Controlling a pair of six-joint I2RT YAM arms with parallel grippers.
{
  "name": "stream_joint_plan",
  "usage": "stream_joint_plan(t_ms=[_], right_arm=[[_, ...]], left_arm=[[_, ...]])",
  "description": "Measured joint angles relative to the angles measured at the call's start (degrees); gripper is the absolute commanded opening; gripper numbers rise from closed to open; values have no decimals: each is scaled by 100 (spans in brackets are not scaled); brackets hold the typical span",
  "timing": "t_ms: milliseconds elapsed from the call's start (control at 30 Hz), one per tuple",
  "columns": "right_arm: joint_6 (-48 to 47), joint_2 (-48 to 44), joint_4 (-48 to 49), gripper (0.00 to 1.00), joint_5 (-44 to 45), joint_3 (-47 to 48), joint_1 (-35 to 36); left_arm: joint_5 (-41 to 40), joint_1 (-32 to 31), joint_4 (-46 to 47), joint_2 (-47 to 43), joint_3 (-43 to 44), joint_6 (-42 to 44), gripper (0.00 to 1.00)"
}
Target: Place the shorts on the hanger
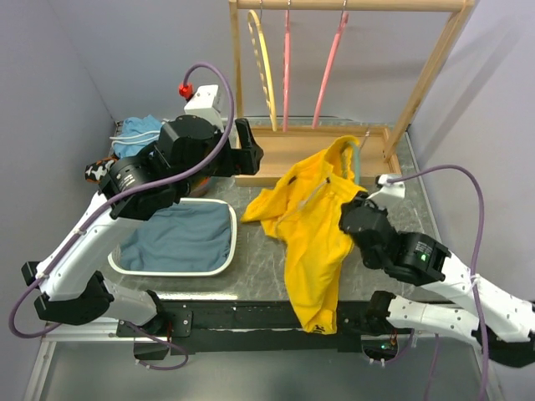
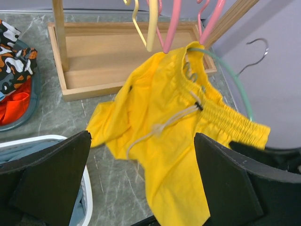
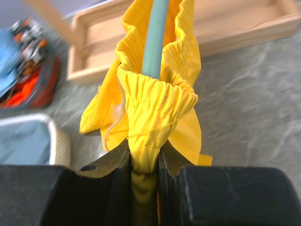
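Observation:
The yellow shorts (image 1: 311, 230) hang draped from my right gripper (image 1: 358, 209), one leg trailing over the table's front edge. In the right wrist view the right gripper (image 3: 145, 162) is shut on the bunched waistband (image 3: 155, 108), and the pale teal hanger (image 3: 155, 35) runs up through the waistband opening. In the left wrist view the hanger's arm (image 2: 235, 80) curves behind the waistband of the shorts (image 2: 174, 136), with its metal hook (image 2: 256, 49) at the right. My left gripper (image 2: 141, 188) is wide open and empty, above and left of the shorts, near the wooden base (image 1: 251, 157).
A wooden rack (image 1: 435, 75) at the back holds a yellow hanger (image 1: 263, 63) and pink hangers (image 1: 328, 71) over a wooden tray base (image 1: 292, 154). A white basket (image 1: 230, 251) with blue-grey cloth sits front left. Light blue shorts (image 1: 138, 134) and patterned cloth (image 1: 99, 170) lie at back left.

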Motion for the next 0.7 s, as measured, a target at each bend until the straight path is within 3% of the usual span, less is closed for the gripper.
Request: stream_joint_plan(t_ms=[233,500,700], right_arm=[[-1517,48,715,0,-1126,439,-2194],[-2529,748,1453,0,-2911,1495,-4586],[-2990,1355,1519,0,-3860,2162,-5501]], left_arm=[[-28,0,11,-238,-247,2,96],[227,0,251,-938,-1576,31,96],[313,0,446,-1158,-2435,120,96]])
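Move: Over the right of the table, the right hand already grips the yellow shorts' waistband on the green hanger. The bar's free right stretch lies about 25 cm ahead, 6 cm to this hand's right and 22 cm above; from the left hand, some 20 cm ahead, 34 cm right and 6 cm higher. The right pink hanger is 25 cm ahead, 8 cm left and 5 cm above the right hand; the rack's right post is 25 cm ahead and 15 cm right, mid-height level with it. Carrying the hanger and shorts, the right hand sweeps about equally forward, right and up, some 12 cm each way, towards the right end of the rack's bar. Its closed fingers keep their pinch on the waistband while the wrist turns roughly 10 degrees clockwise and tips up slightly. The left hand, empty and wide open, sinks about 9 cm and draws back a little. ##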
